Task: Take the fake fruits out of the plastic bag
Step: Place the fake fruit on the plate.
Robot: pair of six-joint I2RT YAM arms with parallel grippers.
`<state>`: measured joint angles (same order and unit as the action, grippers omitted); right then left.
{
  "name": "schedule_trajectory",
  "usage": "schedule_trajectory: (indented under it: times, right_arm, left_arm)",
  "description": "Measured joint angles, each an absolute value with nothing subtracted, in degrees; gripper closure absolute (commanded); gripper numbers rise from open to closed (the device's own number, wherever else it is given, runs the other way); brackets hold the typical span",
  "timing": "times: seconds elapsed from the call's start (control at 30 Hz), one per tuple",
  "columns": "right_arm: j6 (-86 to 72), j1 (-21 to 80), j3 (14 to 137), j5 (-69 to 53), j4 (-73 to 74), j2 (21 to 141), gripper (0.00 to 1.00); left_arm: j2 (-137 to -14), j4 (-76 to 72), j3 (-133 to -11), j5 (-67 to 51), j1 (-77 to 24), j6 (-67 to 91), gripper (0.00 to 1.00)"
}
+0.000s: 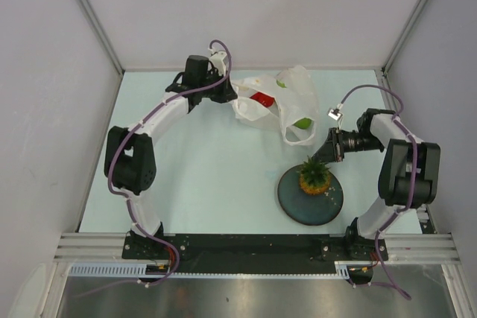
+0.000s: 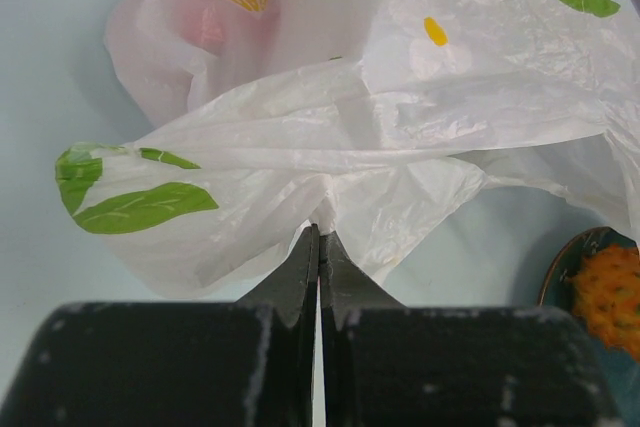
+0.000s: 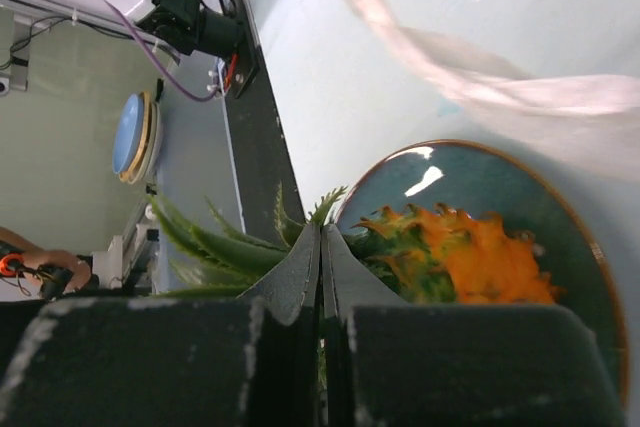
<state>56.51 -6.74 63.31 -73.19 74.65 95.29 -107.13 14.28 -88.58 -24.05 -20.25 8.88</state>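
The plastic bag (image 1: 272,102) lies crumpled at the back middle of the table, white with green and yellow prints. Through it show a red fruit (image 1: 261,98) and a green fruit (image 1: 302,122). My left gripper (image 1: 227,93) is shut on the bag's left edge; in the left wrist view the jaws (image 2: 320,232) pinch a fold of the bag (image 2: 380,147). The orange pineapple (image 1: 315,180) rests on the dark plate (image 1: 298,206). My right gripper (image 1: 323,157) is shut on its green crown (image 3: 215,247), right at the jaw tips (image 3: 321,230), with the orange body (image 3: 480,262) beyond.
The plate (image 3: 560,207) sits near the front right, between the bag and the right arm's base. A bag handle (image 3: 450,67) hangs blurred above it. White walls enclose the table on three sides, and a metal rail (image 1: 253,247) runs along the near edge.
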Motion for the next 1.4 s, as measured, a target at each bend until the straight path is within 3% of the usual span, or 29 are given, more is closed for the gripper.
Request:
schedule_trajectory:
  times: [0.37,0.53,0.63,0.7,0.73,0.8,0.83,0.93,1.2,1.4]
  right_arm:
    - [66.15,-12.25,64.42,-77.12,77.95,102.85,1.0]
    - [67.57,-13.39,64.55,-77.01,78.41,103.39,0.79]
    - [68.05,-13.5,64.82,-76.73,78.35,103.48,0.75]
    - [68.23,-13.47,64.95,-76.34,78.32,103.48,0.73]
    - [68.27,-13.47,64.97,-76.18,78.35,103.48,0.73]
    - [68.62,-13.28,64.99,-75.77,78.32,103.48,0.71]
    - [68.69,-13.17,65.04,-75.48,78.35,103.48,0.66]
    - [69.08,-12.84,65.17,-74.65,78.32,103.37,0.6]
    - [69.06,-12.84,65.49,-73.69,78.22,102.45,0.45]
    - [68.9,-12.84,65.78,-72.99,77.87,101.95,0.31]
  left_arm:
    - [-106.28,14.48,-87.74,-23.68,-20.62,7.84,1.0]
    - [-105.97,14.48,-87.74,-23.7,-20.67,7.51,1.0]
    - [-105.95,14.46,-87.72,-23.88,-20.67,7.49,0.99]
    - [-105.89,14.46,-87.59,-24.4,-20.67,7.51,0.91]
    - [-105.78,14.46,-87.42,-24.69,-20.67,7.51,0.72]
    - [-104.9,14.7,-86.8,-25.45,-20.75,7.97,0.61]
    - [-104.36,14.76,-86.72,-25.85,-20.88,7.84,0.49]
    - [-100.66,14.7,-86.67,-27.16,-21.85,8.14,0.36]
    - [-88.51,14.15,-85.6,-39.11,-24.73,4.8,0.26]
    - [-80.84,13.87,-68.29,-37.12,-28.84,-1.48,0.22]
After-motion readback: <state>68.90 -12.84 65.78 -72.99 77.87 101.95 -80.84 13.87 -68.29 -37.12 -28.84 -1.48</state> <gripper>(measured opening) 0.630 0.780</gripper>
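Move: My right hand still pinches the pineapple's leaves just above the plate. The plate's middle is about 7 cm back, 1 cm left and some 12 cm below; the green fruit in the bag lies roughly 19 cm ahead, neither left nor right, 10 cm down. My left hand grips the bag's rim; from it the plate is about 29 cm back, 24 cm right and 16 cm below, and the red fruit some 8 cm ahead, 9 cm right and 13 cm lower. I ease my right hand about 3 cm to the right, 2 cm forward and 2 cm down, then hold there while its fingers open past halfway around the pineapple's leaves. My left hand keeps its pinch on the bag until then, opens wide to let the rim go, swings up some 14 cm and back, then dips, ending about 15 cm back, turned some 25 degrees clockwise. ##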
